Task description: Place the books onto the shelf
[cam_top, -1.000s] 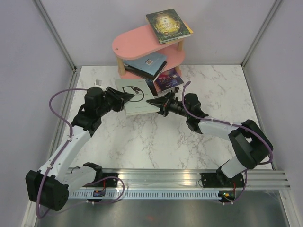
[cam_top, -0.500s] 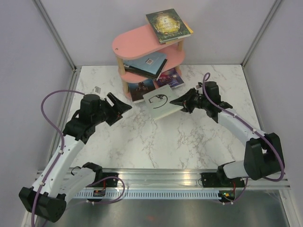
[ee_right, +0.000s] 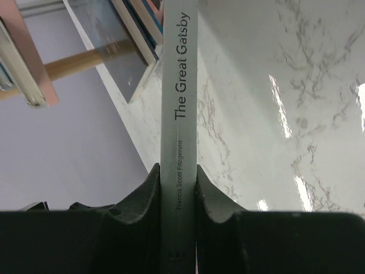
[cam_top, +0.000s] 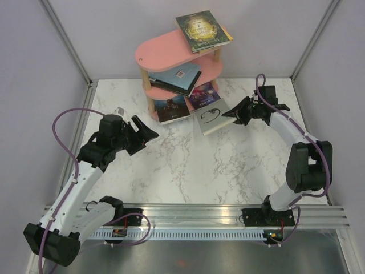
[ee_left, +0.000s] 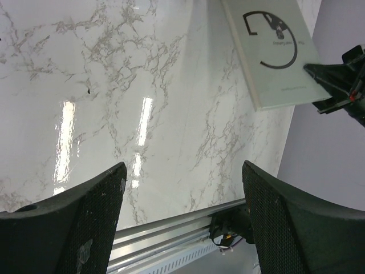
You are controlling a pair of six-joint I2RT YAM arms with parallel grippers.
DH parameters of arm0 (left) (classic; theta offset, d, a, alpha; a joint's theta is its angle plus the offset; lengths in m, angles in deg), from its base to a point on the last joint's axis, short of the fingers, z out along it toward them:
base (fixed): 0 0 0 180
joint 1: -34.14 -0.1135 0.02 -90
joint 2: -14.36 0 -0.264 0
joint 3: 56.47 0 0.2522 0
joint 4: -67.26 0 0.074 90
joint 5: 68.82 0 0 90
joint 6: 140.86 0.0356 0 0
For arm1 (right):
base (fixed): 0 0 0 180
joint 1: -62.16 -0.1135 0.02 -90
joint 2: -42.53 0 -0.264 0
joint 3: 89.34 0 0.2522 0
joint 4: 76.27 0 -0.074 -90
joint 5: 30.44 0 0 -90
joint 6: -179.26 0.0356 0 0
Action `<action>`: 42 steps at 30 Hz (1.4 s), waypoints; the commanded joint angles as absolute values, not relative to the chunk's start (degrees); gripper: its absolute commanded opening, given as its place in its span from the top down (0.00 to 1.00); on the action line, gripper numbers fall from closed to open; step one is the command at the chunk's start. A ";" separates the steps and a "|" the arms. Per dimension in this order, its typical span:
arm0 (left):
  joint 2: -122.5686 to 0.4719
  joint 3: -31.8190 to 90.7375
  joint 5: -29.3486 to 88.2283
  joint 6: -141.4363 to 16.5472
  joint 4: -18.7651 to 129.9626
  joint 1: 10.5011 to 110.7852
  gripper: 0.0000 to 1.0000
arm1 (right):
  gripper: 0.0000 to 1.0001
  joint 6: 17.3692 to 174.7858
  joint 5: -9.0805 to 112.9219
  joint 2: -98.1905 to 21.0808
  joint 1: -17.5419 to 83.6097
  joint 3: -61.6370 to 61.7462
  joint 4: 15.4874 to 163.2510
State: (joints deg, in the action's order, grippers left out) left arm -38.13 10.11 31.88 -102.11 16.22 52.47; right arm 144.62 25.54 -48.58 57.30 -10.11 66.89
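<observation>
The shelf (cam_top: 159, 51) has pink oval boards on wooden posts and stands at the back of the table. A dark green-gold book (cam_top: 203, 31) lies on its top board, and blue and black books (cam_top: 177, 79) lie on the middle one. Two more books (cam_top: 171, 108) (cam_top: 204, 95) sit at its foot. My right gripper (cam_top: 236, 114) is shut on the spine end of a pale grey-green book (cam_top: 212, 117), held above the table right of the shelf. In the right wrist view the spine (ee_right: 179, 85) runs straight out between the right gripper's (ee_right: 178, 182) jaws. My left gripper (cam_top: 145, 132) stands open and holds nothing; in the left wrist view the left gripper (ee_left: 182, 188) hangs over bare marble.
The marble table (cam_top: 188, 165) is walled by grey panels on three sides. A metal rail (cam_top: 217, 214) with the arm bases runs along the near edge. A small pale part is fixed to the left arm's wrist. In the right wrist view a wooden post (ee_right: 80, 63) of the shelf is close on the left.
My left gripper opened, let go of the pale book and drew back to the left. The right gripper carried the book right and back, beside the shelf.
</observation>
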 commanded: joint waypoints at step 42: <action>-33.02 17.41 25.05 -99.47 4.01 51.37 0.15 | 0.98 165.90 22.74 -96.42 58.56 27.25 104.82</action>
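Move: Ahead of the right hand, which already grips the pale Great Gatsby book by its edge, the purple book lies on the lower shelf about 22 cm farther out, 10 cm left and 11 cm below. The dark book is some 14 cm left of the purple one and 4 cm nearer; the blue book, one shelf up, is around 25 cm ahead of the hand, 23 cm left and level. From the left hand the purple book is about 35 cm ahead, 19 cm right, 17 cm down. Carrying the Great Gatsby book forward about 21 cm, the right hand rises slightly, then sinks to some 5 cm below its start, taking the book under the middle shelf and over the purple book. The fingers keep their pinch while the wrist rolls left side up by nearly 20 degrees and levels out. The open, empty left hand eases back, left and up. ##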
